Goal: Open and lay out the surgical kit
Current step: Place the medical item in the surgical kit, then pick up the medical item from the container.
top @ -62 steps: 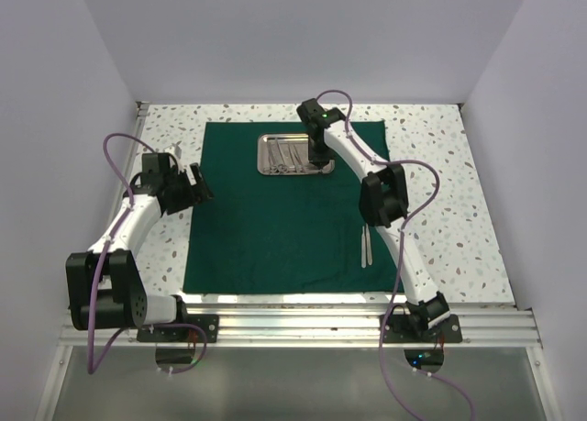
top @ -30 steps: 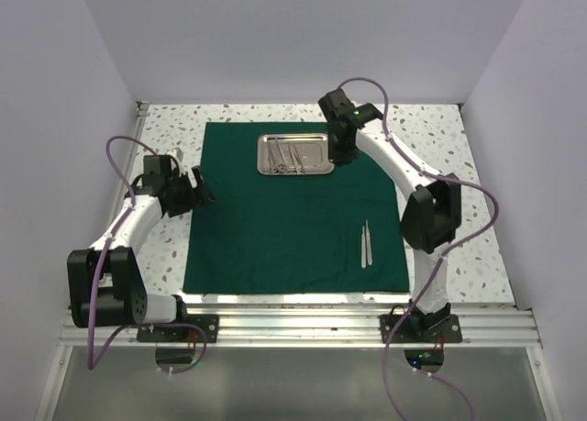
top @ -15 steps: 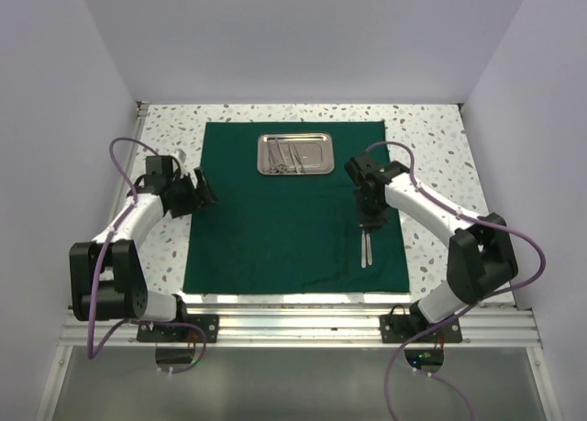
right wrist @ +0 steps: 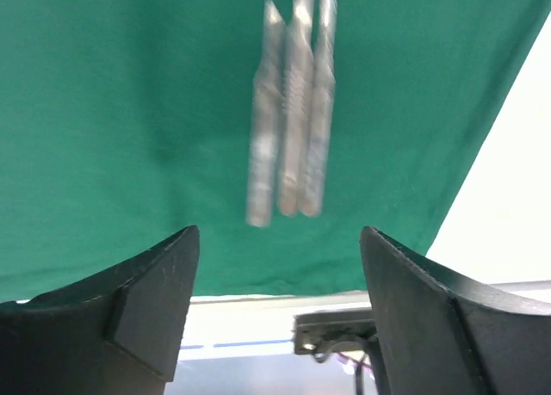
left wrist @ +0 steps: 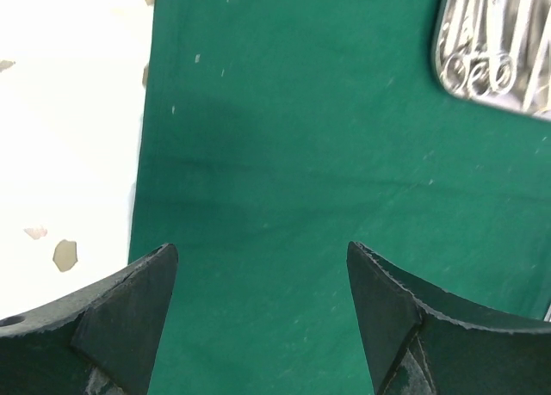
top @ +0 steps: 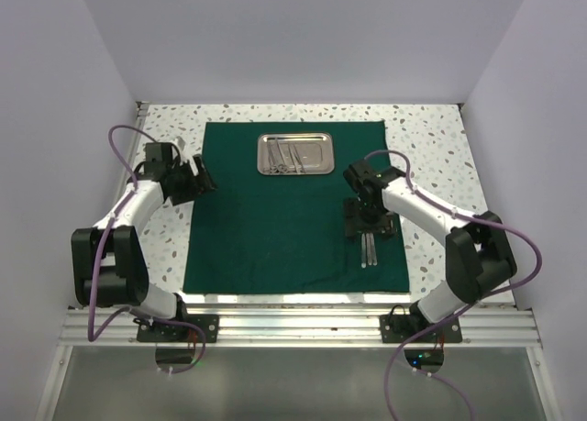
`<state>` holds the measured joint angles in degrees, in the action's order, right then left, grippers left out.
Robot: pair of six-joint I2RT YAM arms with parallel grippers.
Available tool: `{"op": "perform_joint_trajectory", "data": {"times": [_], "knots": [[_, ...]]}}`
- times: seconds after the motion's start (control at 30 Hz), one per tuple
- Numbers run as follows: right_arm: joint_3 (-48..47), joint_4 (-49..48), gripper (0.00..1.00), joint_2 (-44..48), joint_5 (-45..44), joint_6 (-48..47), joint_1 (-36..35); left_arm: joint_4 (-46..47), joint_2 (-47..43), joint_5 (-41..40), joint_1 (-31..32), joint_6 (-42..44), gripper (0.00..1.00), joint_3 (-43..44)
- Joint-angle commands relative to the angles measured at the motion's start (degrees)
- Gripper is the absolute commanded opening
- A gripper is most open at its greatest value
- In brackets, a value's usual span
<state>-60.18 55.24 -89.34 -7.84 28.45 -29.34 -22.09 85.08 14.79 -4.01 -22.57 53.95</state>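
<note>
The dark green cloth (top: 275, 219) lies spread flat on the speckled table. The shiny steel tray (top: 294, 154) sits on its far middle with several slim silver instruments in it; its corner shows in the left wrist view (left wrist: 504, 42). Slim silver instruments (top: 368, 249) lie on the cloth near its right front; they look blurred in the right wrist view (right wrist: 291, 111). My right gripper (top: 370, 225) is open just above their far ends. My left gripper (top: 195, 178) is open and empty over the cloth's left edge (left wrist: 142, 154).
The speckled tabletop (top: 440, 192) shows around the cloth on all sides. The aluminium base rail (top: 293, 325) runs along the front, also seen in the right wrist view (right wrist: 336, 330). White walls close in left, right and back.
My right arm swung from the tray back toward the front and now hovers over the instruments on the cloth, jaws open. My left gripper shifted slightly farther back along the cloth's left edge.
</note>
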Motion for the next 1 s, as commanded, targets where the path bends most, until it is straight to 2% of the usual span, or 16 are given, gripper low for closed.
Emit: {"op": "perform_joint_trajectory", "data": {"times": [0.0, 0.2, 0.23, 0.3, 0.33, 0.37, 0.47, 0.53, 0.73, 0.97], "knots": [[-12.1, 0.3, 0.80, -2.1, -1.2, -1.7, -0.2, 0.6, 1.2, 0.4, 0.3, -1.8, 0.83, 4.2], [-38.7, 0.2, 0.80, -17.7, -0.7, -6.7, -0.2, -0.3, 4.0, -0.9, 2.2, -2.8, 0.83, 10.2], [-46.8, 0.7, 0.80, -23.3, -0.4, -7.3, 0.0, -0.8, 4.5, -1.5, 2.8, -2.8, 0.83, 11.2], [-55.5, 3.2, 0.80, -30.2, 0.5, -8.1, 0.1, -2.6, 5.6, -2.0, 3.2, -2.7, 0.82, 14.1], [-63.8, 3.9, 0.79, -33.1, 1.6, -8.1, 0.2, -3.1, 5.9, -2.5, 3.6, -2.6, 0.83, 14.7], [-67.8, 5.2, 0.76, -39.5, 3.1, -7.4, 0.3, -4.0, 6.0, -2.7, 3.6, -2.4, 0.82, 15.3], [-81.4, 7.2, 0.67, -49.0, 6.3, -6.8, 0.4, -6.3, 5.3, -3.2, 3.5, -2.0, 0.82, 16.8], [-84.1, 6.5, 0.61, -51.5, 7.0, -6.7, 0.5, -7.5, 4.5, -3.9, 3.6, -1.4, 0.82, 17.4], [-83.6, 4.1, 0.41, -55.6, 7.6, -5.6, 1.3, -11.3, 0.0, -6.6, 3.6, 0.3, 0.83, 16.3], [-82.8, 3.8, 0.35, -58.1, 7.7, -5.2, 1.3, -11.2, -0.9, -6.8, 3.6, -0.7, 0.82, 13.8]]}}
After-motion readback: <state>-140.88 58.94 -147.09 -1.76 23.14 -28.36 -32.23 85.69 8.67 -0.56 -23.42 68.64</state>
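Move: The rightmost tweezers in the tray, the medical item reached for, lie about 31 cm ahead of the right hand and 18 cm to its left, roughly 2 cm lower. The scissors lie some 5 cm to the left of them and about level in reach. The three laid-out tools sit almost under this hand, about 1 cm ahead and 1 cm right, 2 cm down. From the left hand the tweezers are about 17 cm ahead, 24 cm right and 6 cm below. The rightmost tweezers' near end is what the right hand comes down to: leaving the laid-out tools, it arcs quickly some 27 cm forward and 16 cm left, up about 10 cm and down again, fingertips swinging forward, then partly back, and the wide-open fingers narrowing to about a third around that end, not shut. The left hand rises about 6 cm, going forward and then partly back. ##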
